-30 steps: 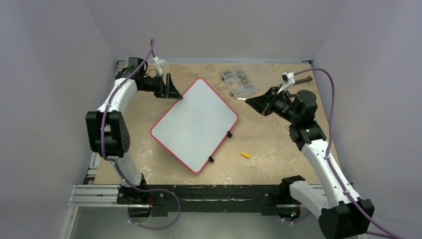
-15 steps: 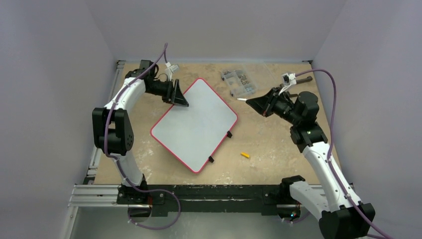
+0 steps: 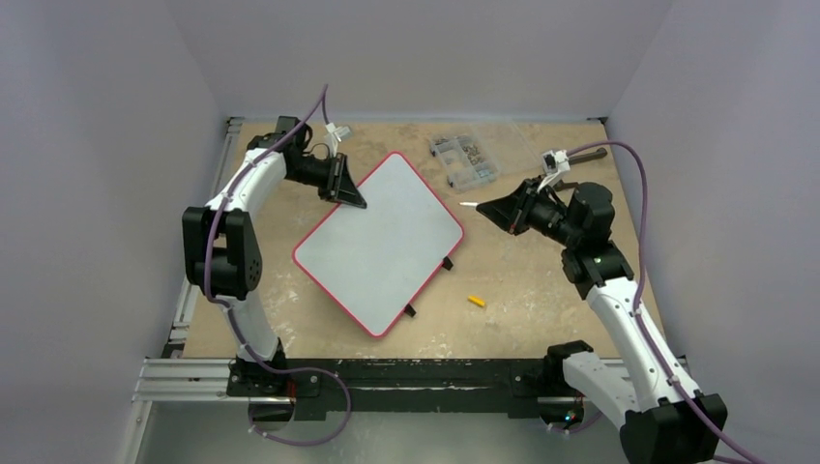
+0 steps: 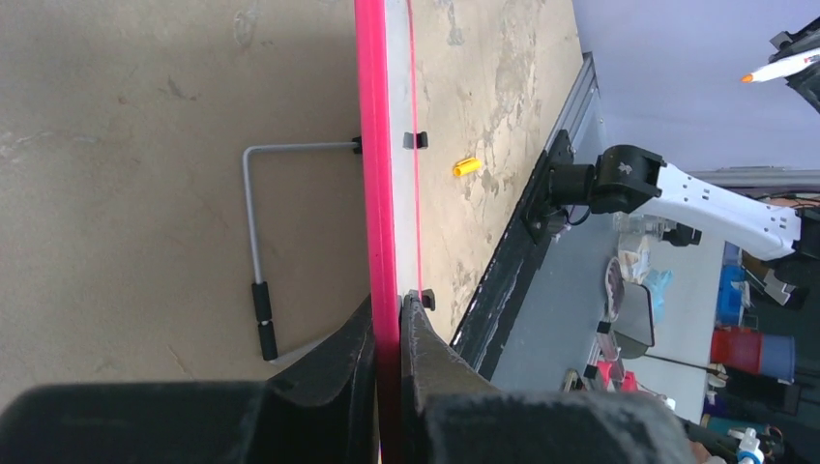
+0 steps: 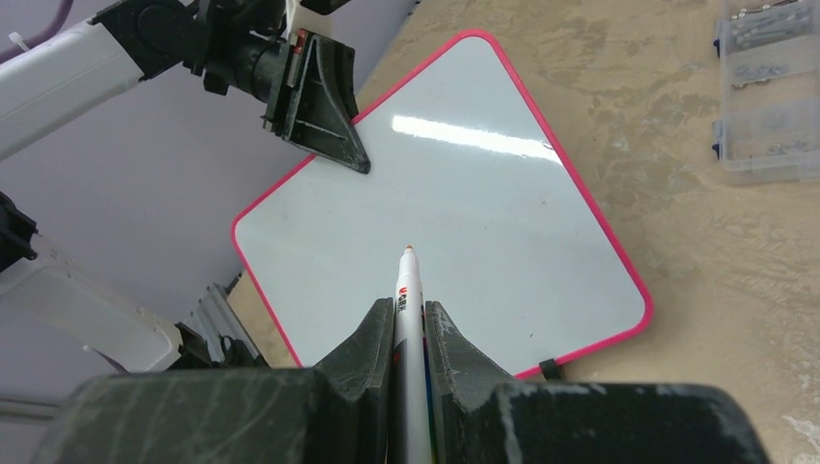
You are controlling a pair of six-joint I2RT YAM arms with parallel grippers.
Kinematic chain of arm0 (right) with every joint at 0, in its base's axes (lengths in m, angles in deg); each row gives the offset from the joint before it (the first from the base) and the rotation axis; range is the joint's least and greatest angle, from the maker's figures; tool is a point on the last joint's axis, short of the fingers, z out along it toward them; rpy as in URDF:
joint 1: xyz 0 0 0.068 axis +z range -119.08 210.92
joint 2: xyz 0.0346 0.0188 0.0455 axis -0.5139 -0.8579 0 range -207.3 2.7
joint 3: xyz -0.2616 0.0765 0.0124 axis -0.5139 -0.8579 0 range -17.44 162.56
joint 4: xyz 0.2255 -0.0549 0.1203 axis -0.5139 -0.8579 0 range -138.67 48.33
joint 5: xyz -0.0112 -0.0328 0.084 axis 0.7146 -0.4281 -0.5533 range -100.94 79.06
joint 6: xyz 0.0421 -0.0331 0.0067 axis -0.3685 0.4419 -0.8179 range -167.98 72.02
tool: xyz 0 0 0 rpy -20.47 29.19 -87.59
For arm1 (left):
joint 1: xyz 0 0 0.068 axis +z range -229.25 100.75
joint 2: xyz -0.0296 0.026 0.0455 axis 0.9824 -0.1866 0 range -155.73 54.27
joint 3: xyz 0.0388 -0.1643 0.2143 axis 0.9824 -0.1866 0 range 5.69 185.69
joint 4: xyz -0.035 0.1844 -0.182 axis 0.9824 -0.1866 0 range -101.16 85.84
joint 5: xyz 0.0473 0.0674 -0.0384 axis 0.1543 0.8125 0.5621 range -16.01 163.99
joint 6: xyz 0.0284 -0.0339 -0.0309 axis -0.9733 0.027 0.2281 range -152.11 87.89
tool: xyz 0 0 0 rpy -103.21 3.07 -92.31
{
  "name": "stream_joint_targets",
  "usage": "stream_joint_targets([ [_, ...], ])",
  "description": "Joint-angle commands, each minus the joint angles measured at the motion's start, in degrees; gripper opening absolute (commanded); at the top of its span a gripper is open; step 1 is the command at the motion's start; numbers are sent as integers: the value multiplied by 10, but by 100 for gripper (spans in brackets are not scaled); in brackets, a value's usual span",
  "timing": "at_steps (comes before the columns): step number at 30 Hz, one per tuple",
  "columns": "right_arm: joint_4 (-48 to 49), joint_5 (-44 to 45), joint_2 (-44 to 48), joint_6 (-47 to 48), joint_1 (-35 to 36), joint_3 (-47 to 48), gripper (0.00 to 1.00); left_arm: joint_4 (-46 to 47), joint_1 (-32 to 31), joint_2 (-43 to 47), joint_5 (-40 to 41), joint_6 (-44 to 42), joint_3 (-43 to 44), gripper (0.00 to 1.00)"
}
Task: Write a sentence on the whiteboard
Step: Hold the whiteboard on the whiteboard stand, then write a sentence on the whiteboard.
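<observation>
The whiteboard (image 3: 377, 242) stands propped at a tilt on the table, white with a red rim (image 4: 372, 145). Its face (image 5: 435, 213) is blank, and no sentence is in view. My left gripper (image 3: 356, 201) is shut on the board's far-left edge, with the red rim pinched between its fingertips (image 4: 387, 304). My right gripper (image 3: 488, 208) hovers right of the board, above the table, and is shut on a white marker (image 5: 406, 280). The marker's orange tip (image 3: 464, 204) points toward the board without touching it.
A clear parts box (image 3: 464, 159) stands behind the board's right corner. A small orange cap (image 3: 475, 301) lies on the table right of the board's near edge. Black tabs (image 3: 445, 261) stick out along that edge. A bent grey rod (image 4: 253, 222) shows beside the rim.
My left gripper has moved right onto the board's far-left edge and shut on the rim. The right gripper has barely moved and still holds the marker.
</observation>
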Motion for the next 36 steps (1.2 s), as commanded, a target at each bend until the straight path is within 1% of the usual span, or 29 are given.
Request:
stream_joint_targets([
  [1,44,-35,2,9,2,-15,0,8,-19,10,10,-31,20,0],
  [8,95,-79,-19,16,18,-24,0,18,-28,21,31,-24,18,0],
  [12,101,-68,-40,39,60,-15,0,29,-41,31,83,-10,15,0],
  [15,113,-48,-53,48,92,-14,0,47,-45,42,107,8,8,0],
  [19,161,-49,-64,44,110,-28,0,54,-48,57,153,33,1,0],
  [22,208,-50,-66,44,119,-47,0,27,-63,62,188,29,10,0],
  [26,258,-55,-82,44,133,-58,0,26,-80,74,199,33,11,0],
  [32,305,-50,-107,58,174,-57,0,7,-93,64,239,35,21,0],
  [36,347,-60,-134,59,194,-56,0,22,-96,69,241,35,6,0],
])
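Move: The left hand already grips the whiteboard's raised upper-left edge. The board's middle lies about 7 cm back, 4 cm right and 7 cm below it; the stand's far clip is some 20 cm right and 8 cm back, the near clip 11 cm right and 18 cm back. The right hand holds the marker, with the board's middle about 22 cm to its left, level in reach and 19 cm lower; the yellow cap is 12 cm back, the parts box 24 cm ahead. Keeping its pinch on the whiteboard's edge, the left hand draws it about 2.5 cm to the right, then also lifts it slightly, with a little backward drift, its left side tilting up some 10 degrees. Meanwhile the right hand, its grip on the uncapped marker unchanged, sweeps some 10 cm left towards the board and about 3 cm back, after a small early dip, swinging counter-clockwise roughly 20 degrees as its fingers tip up a little. ##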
